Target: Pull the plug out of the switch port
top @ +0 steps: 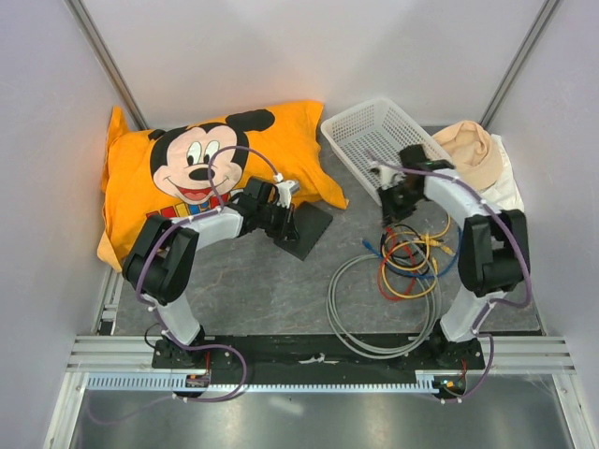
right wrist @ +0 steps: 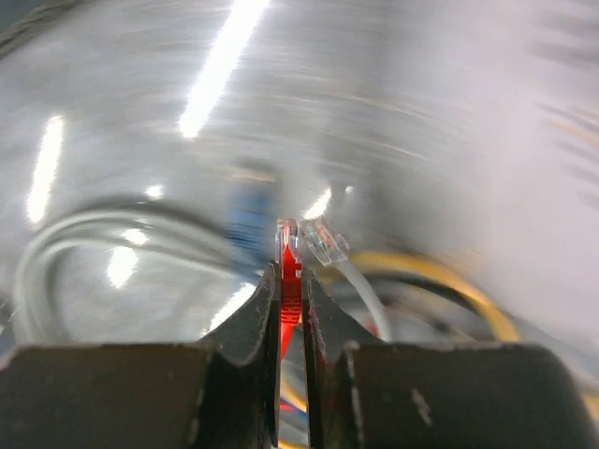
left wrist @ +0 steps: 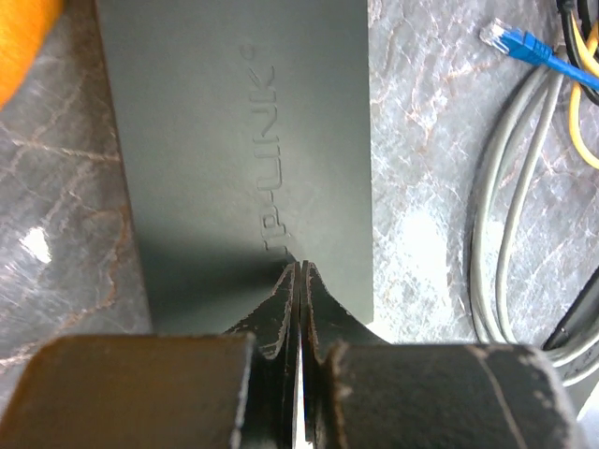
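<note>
The switch (top: 307,230) is a flat black box lying beside the orange pillow; its lid (left wrist: 234,140) fills the left wrist view, and its sockets are hidden. My left gripper (left wrist: 298,267) is shut with nothing between the fingers, its tips down on the lid near one edge (top: 281,219). My right gripper (top: 398,199) hangs well to the right, by the white basket, apart from the switch. It is shut on the plug (right wrist: 291,267), a red plug with a clear tip poking out past the fingertips. That view is motion-blurred.
A white mesh basket (top: 370,126) stands behind the right gripper, and a beige cloth (top: 473,150) lies at the far right. Tangled red, yellow, blue and grey cables (top: 407,262) lie below the right gripper. A blue plug (left wrist: 519,42) and grey cable loops (left wrist: 510,206) lie right of the switch. An orange Mickey pillow (top: 201,168) lies at the left.
</note>
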Available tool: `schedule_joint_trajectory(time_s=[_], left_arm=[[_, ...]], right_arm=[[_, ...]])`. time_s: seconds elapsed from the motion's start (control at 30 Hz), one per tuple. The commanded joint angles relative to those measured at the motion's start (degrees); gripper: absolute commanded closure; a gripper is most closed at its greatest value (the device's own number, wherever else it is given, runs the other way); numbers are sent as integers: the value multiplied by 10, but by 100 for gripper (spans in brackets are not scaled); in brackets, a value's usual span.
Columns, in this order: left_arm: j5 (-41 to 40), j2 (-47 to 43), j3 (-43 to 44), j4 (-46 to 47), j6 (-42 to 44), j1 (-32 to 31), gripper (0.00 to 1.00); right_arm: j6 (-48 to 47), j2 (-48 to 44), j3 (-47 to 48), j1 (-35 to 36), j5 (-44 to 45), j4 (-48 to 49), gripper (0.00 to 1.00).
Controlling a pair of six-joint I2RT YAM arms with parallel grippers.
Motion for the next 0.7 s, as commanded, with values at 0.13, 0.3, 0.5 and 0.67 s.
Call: schedule_joint_trajectory(time_s=[0.13, 0.3, 0.5, 0.67], left_arm=[[-29, 23, 36, -37, 35, 2, 98], [-30, 20, 50, -48, 45, 2, 98], [-28, -6, 85, -70, 106, 2, 60], [-42, -53, 135, -104, 159, 3, 29]], right_arm=[[86, -72, -22, -259, 121, 110, 100], [110, -49, -15, -281, 71, 116, 48], [133, -102, -25, -281, 68, 180, 2], [114, -183, -19, -281, 134, 290, 2]])
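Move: The right hand still holds the freed red plug, about 5 cm over the table; the bare patch it is taken to lies some 20 cm to its right and 5 cm ahead. The tangle of cables is about 8 cm right and 8 cm back of the hand, the white basket's middle some 22 cm ahead and 2 cm left, the beige cap roughly 22 cm right and 20 cm ahead. The switch's middle sits 4 cm right, 1 cm ahead and 2 cm below the left hand. The right hand sweeps the held red plug about 20 cm to the right and some 5 cm forward, away from the switch and past the tangle of cables, turning about 40 degrees clockwise, then almost stops beyond the tangle, opens its fingers wide to let the plug go, and rises about 3 cm while easing farther forward. The left hand, its shut fingers at the top of the switch, creeps forward about 1 cm, then opens at the end and lifts off by roughly 2 cm, edging forward a little more. ##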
